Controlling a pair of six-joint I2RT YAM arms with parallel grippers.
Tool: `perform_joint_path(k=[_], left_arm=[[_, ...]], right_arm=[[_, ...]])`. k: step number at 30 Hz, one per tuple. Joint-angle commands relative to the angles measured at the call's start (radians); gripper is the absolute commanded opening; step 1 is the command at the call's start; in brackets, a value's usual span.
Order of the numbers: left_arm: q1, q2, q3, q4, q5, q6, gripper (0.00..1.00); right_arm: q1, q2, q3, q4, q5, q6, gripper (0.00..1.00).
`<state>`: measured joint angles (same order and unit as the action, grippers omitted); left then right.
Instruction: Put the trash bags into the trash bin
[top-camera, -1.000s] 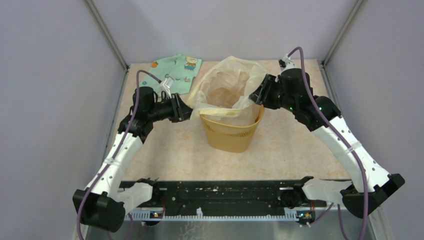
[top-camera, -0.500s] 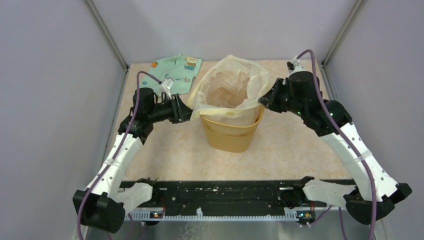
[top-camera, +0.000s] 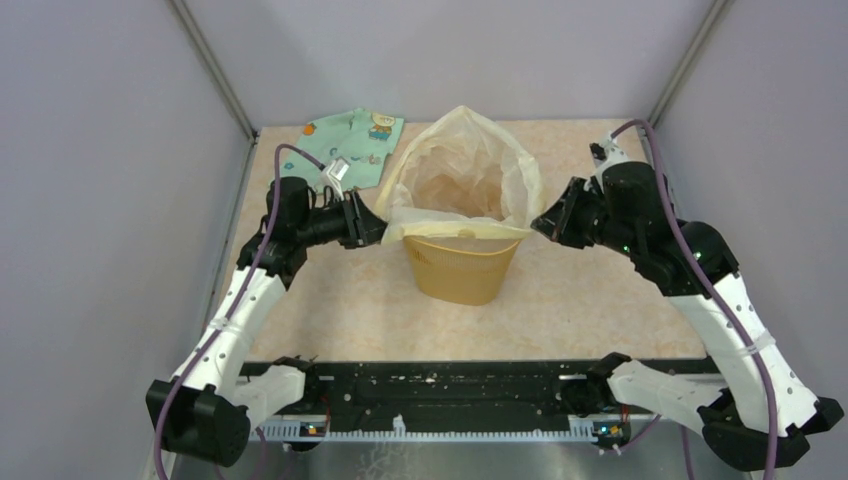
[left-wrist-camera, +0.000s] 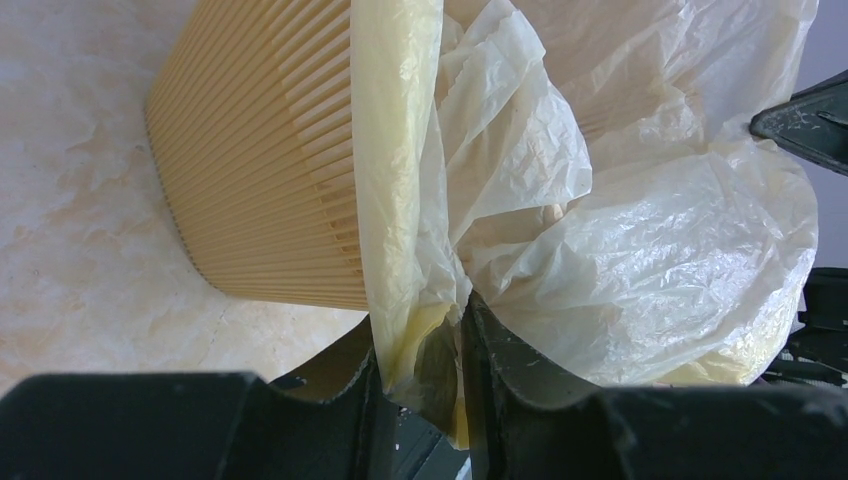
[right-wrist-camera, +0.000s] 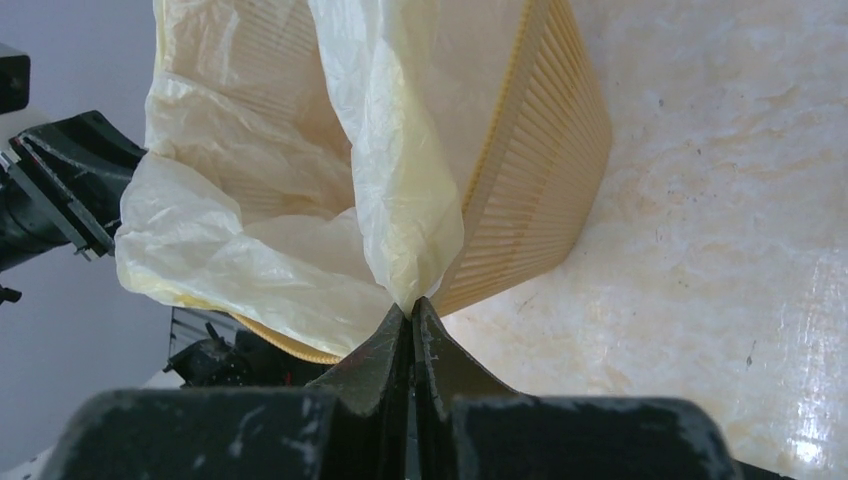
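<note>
The orange-yellow trash bin (top-camera: 460, 275) stands mid-table with the cream, crinkly trash bag (top-camera: 465, 175) sitting in its mouth and billowing above the rim. My left gripper (top-camera: 378, 228) is at the bin's left rim, partly open around a fold of the bag's edge; in the left wrist view the plastic (left-wrist-camera: 640, 250) runs down between the fingers (left-wrist-camera: 420, 345) beside the ribbed bin wall (left-wrist-camera: 260, 180). My right gripper (top-camera: 543, 222) is just right of the rim. Its tips (right-wrist-camera: 410, 310) pinch a corner of the bag (right-wrist-camera: 260, 260) next to the bin (right-wrist-camera: 540, 180).
A mint-green patterned cloth (top-camera: 355, 140) lies at the back left corner. Grey walls close in the table on three sides. A black rail (top-camera: 440, 390) with the arm bases runs along the near edge.
My right gripper has closed on the bag's right edge and moved out to the right and nearer, stretching the bag's mouth wider over the rim. The left arm has stayed put.
</note>
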<state>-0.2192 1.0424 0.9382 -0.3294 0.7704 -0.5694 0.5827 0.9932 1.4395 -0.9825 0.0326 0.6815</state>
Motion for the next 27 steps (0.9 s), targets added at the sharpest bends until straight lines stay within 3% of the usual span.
perform_joint_path(k=[1, 4, 10, 16, 21, 27], left_arm=[[0.002, -0.03, -0.003, 0.024, 0.024, 0.016, 0.33], [0.001, -0.026, 0.001, -0.001, 0.004, 0.034, 0.32], [0.003, -0.011, -0.019, -0.02, -0.039, 0.042, 0.15], [0.002, 0.001, -0.047, 0.013, -0.051, 0.021, 0.06], [0.002, 0.024, -0.047, 0.026, -0.073, 0.014, 0.0], [0.002, 0.043, -0.039, 0.046, -0.113, -0.004, 0.0]], right_arm=[[0.011, -0.032, -0.006, -0.048, -0.022, -0.023, 0.0], [0.011, -0.049, -0.021, -0.073, -0.021, -0.032, 0.0], [0.01, -0.099, -0.135, -0.06, -0.003, -0.037, 0.0], [0.01, -0.135, -0.244, 0.028, 0.03, -0.018, 0.0], [0.01, -0.127, -0.3, 0.061, 0.116, -0.031, 0.0], [0.011, -0.125, -0.332, 0.084, 0.189, -0.05, 0.0]])
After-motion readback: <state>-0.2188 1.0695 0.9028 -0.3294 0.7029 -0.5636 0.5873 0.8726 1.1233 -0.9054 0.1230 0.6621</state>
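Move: The left fingers stand partly open around the left end of the trash bag's near edge. From that hand the trash bin's middle is about 15 cm to the right, 5 cm ahead and 14 cm lower; the green cloth lies some 30 cm ahead, 11 cm left and 25 cm below. The right fingers already pinch the bag's right end; from them the bin's middle is about 15 cm left, 8 cm ahead and 21 cm lower. Keep the bag pinched in the right gripper and pull it down about 8 cm outside the bin's right side, drifting some 2 cm to the right; swing back nearly 3 cm, then forward again. Meanwhile shut the left gripper on the bag edge between its fingers and draw it down 2–3 cm beside the bin. ##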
